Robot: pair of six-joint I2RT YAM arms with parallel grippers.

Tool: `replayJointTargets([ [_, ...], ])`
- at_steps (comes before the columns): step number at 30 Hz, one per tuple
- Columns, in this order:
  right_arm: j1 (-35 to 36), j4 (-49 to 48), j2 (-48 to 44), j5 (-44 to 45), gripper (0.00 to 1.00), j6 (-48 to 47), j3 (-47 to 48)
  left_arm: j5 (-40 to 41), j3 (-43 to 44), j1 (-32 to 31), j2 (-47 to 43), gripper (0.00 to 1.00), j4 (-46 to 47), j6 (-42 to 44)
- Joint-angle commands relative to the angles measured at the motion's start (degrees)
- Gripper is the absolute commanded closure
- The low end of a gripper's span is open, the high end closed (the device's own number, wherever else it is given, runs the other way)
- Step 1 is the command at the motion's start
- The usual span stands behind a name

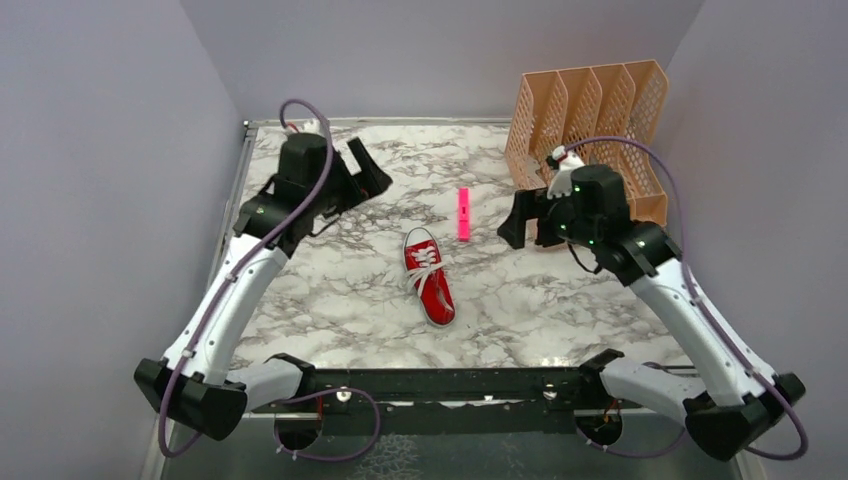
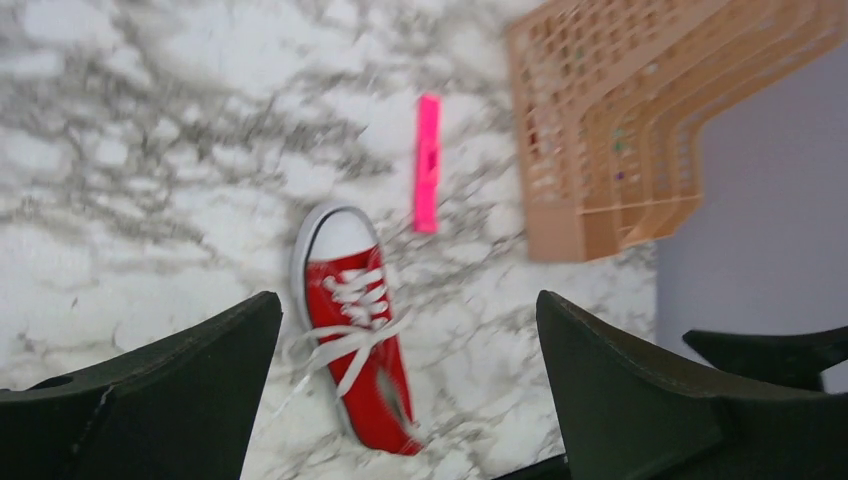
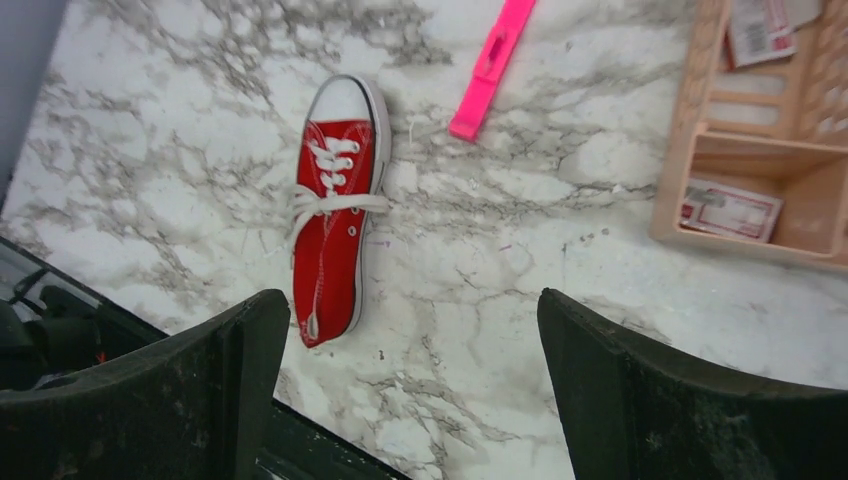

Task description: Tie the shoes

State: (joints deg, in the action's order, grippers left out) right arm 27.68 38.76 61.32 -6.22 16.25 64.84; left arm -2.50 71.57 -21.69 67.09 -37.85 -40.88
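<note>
A small red sneaker (image 1: 428,275) with a white toe cap lies on its sole in the middle of the marble table, toe pointing to the far side. Its white laces (image 3: 330,203) cross the tongue, and their ends trail off to the sides. My left gripper (image 1: 368,172) hangs high over the far left of the table, open and empty. In the left wrist view the sneaker (image 2: 360,350) shows below, between the wide-apart fingers of the left gripper (image 2: 408,297). My right gripper (image 1: 520,222) hovers right of the sneaker (image 3: 335,220), also open with nothing in it (image 3: 412,295).
A slim pink strip (image 1: 463,213) lies just beyond the shoe's toe. A peach slotted file rack (image 1: 590,120) stands at the back right, close behind the right wrist. Grey walls close in both sides and the back. A black frame rail (image 1: 440,385) runs along the near edge.
</note>
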Motion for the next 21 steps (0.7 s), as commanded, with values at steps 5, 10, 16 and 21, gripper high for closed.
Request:
replayJointTargets([
  [5,0.2,12.1,-10.0,9.2,0.01,-4.2,25.9,7.2,30.3,0.4,-0.6,0.02,-3.5,4.8],
  [10,0.2,15.1,-5.5,8.7,0.0,-3.0,38.0,15.0,38.6,0.4,-3.0,0.02,-3.3,12.6],
  [16,0.3,12.7,-2.4,6.7,0.0,-0.5,45.6,20.4,44.5,0.4,-4.7,0.01,-2.2,19.8],
  [21,0.2,9.8,-1.9,6.7,0.0,0.0,46.3,23.9,43.9,0.4,-5.5,0.02,-0.8,21.8],
])
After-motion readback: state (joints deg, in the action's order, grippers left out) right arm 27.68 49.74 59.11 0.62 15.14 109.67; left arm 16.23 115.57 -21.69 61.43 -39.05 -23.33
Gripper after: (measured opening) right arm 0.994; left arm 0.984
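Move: The untouched shoe lies below and between the hands: from the left hand some 4 cm back, 10 cm right and 25 cm down; from the right hand about level, 14 cm left and 22 cm down. The pink strip is about 12 cm beyond the shoe and 6 cm to its right. From the right hand, the orange rack stands roughly 21 cm ahead and 14 cm right, its middle some 18 cm lower. Both empty, wide-open hands keep rising from the shoe: the left goes up about 33 cm, soon also swinging back and out to its left by 8 to 10 cm, while its fingers tip up by some 50 degrees and turn a little counter-clockwise. The right climbs just under 30 cm, drawing back and to its right by 6 or 7 cm and tipping its fingers up about 35 degrees, then levels off and eases a couple of centimetres forward again, touching nothing. ##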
